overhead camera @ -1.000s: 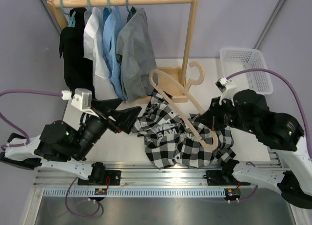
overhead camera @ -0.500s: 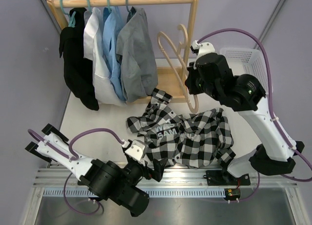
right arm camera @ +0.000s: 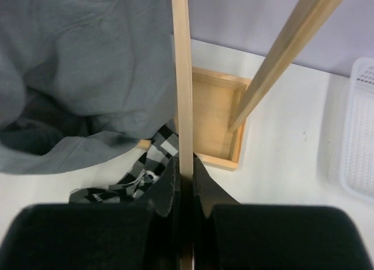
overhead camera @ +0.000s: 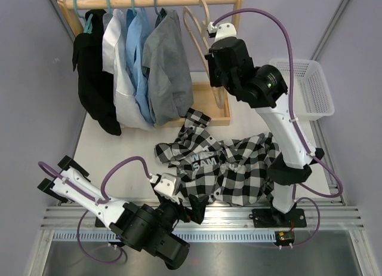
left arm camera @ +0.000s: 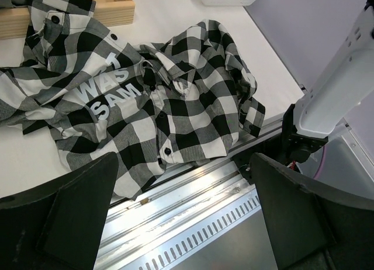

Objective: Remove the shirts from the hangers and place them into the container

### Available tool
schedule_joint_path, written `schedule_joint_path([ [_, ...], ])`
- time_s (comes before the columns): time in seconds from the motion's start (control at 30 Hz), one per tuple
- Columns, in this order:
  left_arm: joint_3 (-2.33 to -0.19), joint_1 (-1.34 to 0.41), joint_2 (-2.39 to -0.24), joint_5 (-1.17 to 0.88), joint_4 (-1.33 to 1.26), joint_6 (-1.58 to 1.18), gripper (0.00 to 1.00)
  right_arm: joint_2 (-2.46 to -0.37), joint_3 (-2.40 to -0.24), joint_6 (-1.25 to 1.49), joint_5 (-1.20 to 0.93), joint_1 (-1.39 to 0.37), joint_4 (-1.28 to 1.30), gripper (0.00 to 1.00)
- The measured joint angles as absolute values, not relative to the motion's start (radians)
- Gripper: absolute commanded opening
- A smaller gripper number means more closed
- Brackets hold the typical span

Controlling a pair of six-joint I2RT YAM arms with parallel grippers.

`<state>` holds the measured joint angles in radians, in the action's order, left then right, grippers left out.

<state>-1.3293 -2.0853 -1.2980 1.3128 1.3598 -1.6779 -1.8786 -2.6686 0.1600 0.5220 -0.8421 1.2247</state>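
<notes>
The black-and-white checked shirt (overhead camera: 221,168) lies spread on the table, off any hanger, also in the left wrist view (left arm camera: 152,100). My right gripper (overhead camera: 216,73) is shut on the pale wood hanger (overhead camera: 200,25) and holds it up by the rack's rail; its bar (right arm camera: 181,77) runs between the closed fingers of the gripper (right arm camera: 184,165). My left gripper (overhead camera: 191,210) stands open and empty (left arm camera: 184,217) over the metal front rail, just short of the shirt's hem. The white basket (overhead camera: 301,85) sits at the far right.
Black (overhead camera: 92,73), white (overhead camera: 116,61), light blue (overhead camera: 138,55) and grey (overhead camera: 167,67) shirts hang on teal hangers (overhead camera: 132,2) from the wooden rack. The rack's upright post (right arm camera: 280,54) and base tray (right arm camera: 213,118) stand between the grey shirt and the basket.
My right arm has lifted the wooden hanger off the checked shirt and swung it up to the rack's rail. My left arm has drawn back from the shirt to the table's front edge.
</notes>
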Motion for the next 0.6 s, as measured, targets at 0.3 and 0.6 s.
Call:
schedule_joint_path([
  [0.3,-1.329,-2.085,-1.298,1.313,1.361,-1.702,0.99,-1.9,-2.635,0.168,0.511,-0.653,1.148,0.0],
  [0.6,-1.329,-2.085,-1.298,1.313,1.361,-1.714,0.99,-1.96,-2.68,0.188,0.433,-0.625,1.086,0.0],
])
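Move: The right hand already holds the emptied wooden hanger; the bare right end of the rack's rail, where it is being taken, lies about 12 cm ahead, 4 cm right and some 14 cm up. The rack's right post is about 11 cm ahead and 8 cm right; the grey shirt hangs 8 cm ahead and 14 cm left. The checked shirt lies 13 cm back, 4 cm right and far below. From the left hand that rail stretch is some 44 cm ahead, 8 cm right and 30 cm up. Forward by about 8 cm and nearly level, the right arm carries the pinched hanger in towards the bare end of the rail, first swinging some 5 cm right, towards the right post and away from the grey shirt, then easing a couple of centimetres back left. The wrist turns about 10 degrees clockwise on the way and the fingers keep their hold. ##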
